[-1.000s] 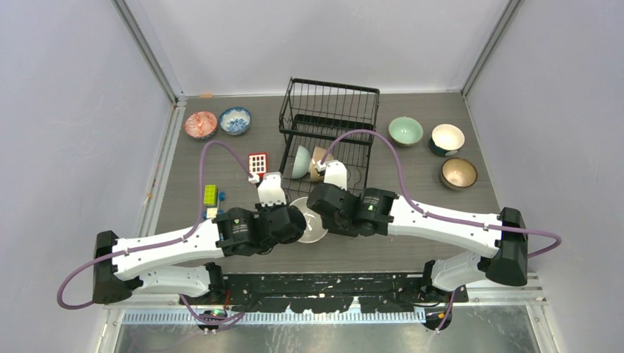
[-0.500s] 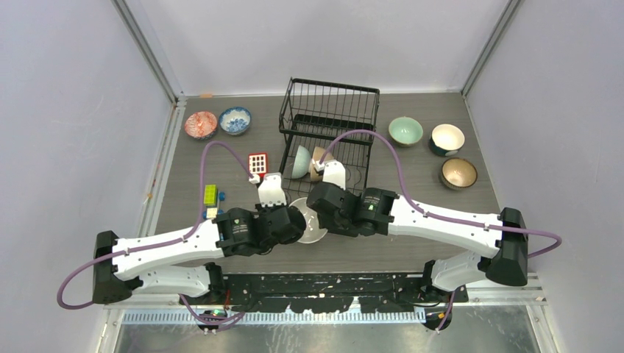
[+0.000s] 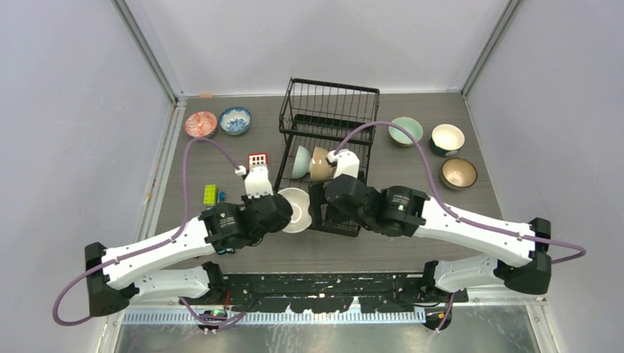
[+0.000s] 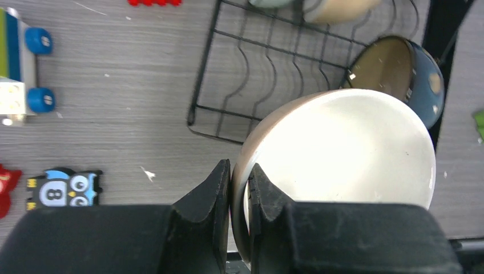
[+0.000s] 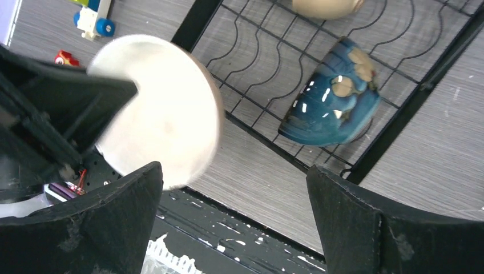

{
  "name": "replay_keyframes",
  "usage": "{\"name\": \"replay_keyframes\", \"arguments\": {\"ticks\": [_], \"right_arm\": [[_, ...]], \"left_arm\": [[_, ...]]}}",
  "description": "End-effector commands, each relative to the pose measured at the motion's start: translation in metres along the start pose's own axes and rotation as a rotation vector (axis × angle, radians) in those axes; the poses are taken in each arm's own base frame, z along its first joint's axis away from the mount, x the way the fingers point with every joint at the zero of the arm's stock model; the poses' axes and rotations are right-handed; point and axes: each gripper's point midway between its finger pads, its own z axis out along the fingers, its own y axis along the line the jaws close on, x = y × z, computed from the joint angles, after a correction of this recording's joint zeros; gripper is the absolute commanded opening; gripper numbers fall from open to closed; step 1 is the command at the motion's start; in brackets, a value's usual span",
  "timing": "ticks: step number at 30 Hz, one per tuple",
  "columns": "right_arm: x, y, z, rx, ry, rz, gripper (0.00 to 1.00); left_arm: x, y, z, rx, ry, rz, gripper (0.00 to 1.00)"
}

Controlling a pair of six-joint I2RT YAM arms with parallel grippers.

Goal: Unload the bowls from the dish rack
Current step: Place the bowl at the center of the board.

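My left gripper (image 4: 240,171) (image 3: 282,212) is shut on the rim of a cream bowl (image 4: 342,148) (image 3: 296,209) (image 5: 160,108), one finger inside and one outside. It holds the bowl just off the near left corner of the black wire dish rack (image 3: 329,110) (image 4: 204,63) (image 5: 197,21). Beside that bowl, my right gripper (image 5: 233,168) (image 3: 318,209) stands wide open with nothing in it. In the rack a pale green bowl (image 3: 299,162) and a tan bowl (image 3: 319,164) stand on edge. A dark blue bowl (image 5: 331,108) (image 4: 408,74) lies on the rack's tray below the right arm.
Red patterned (image 3: 200,123) and blue-and-white (image 3: 235,120) bowls sit far left. A pale green bowl (image 3: 405,130), a cream-lined bowl (image 3: 447,138) and a brown bowl (image 3: 458,173) sit right of the rack. A red block (image 3: 257,160) and toy blocks (image 3: 211,193) lie left of it.
My right gripper has opened and let go of the cream bowl. My left gripper has carried the bowl a little up and left, and my right gripper has risen.
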Motion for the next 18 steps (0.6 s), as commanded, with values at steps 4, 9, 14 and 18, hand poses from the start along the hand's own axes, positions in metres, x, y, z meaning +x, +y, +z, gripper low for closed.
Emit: {"name": "replay_keyframes", "arguments": {"ticks": [4, 9, 14, 18], "right_arm": [[-0.032, -0.027, -0.039, 0.001, -0.175, 0.021, 1.0], [-0.025, -0.038, -0.042, -0.054, -0.255, 0.057, 1.0], [-0.011, -0.047, -0.041, -0.094, -0.285, 0.054, 1.0], [0.0, -0.049, -0.041, -0.131, -0.278, 0.059, 1.0]], "left_arm": [[-0.074, 0.037, 0.008, -0.08, -0.155, -0.113, 0.0], [-0.111, 0.075, 0.027, -0.155, -0.191, -0.281, 0.0], [-0.138, 0.113, 0.054, -0.224, -0.195, -0.465, 0.0], [-0.16, 0.156, 0.073, -0.308, -0.238, -0.581, 0.0]]}}
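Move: The left hand holds the white bowl; the blue-white bowl it is carried towards stands some 39 cm ahead and 21 cm left, 15 cm lower. The orange bowl lies about 38 cm ahead and 33 left, the red block 20 ahead and 10 left, the toy car 8 ahead and 24 left. From the open right hand the blue bowl is roughly 9 cm ahead, 2 right and 18 below, the beige bowl 23 ahead and 3 left. Swinging left and forward at nearly level height, the left hand carries the white bowl about 19 cm away from the right hand, towards the blue-white bowl, turning some 35 degrees counter-clockwise with its pinch on the rim kept. The right hand, already free and wide open, backs off 7 cm to the right, rising a little and sinking again. ##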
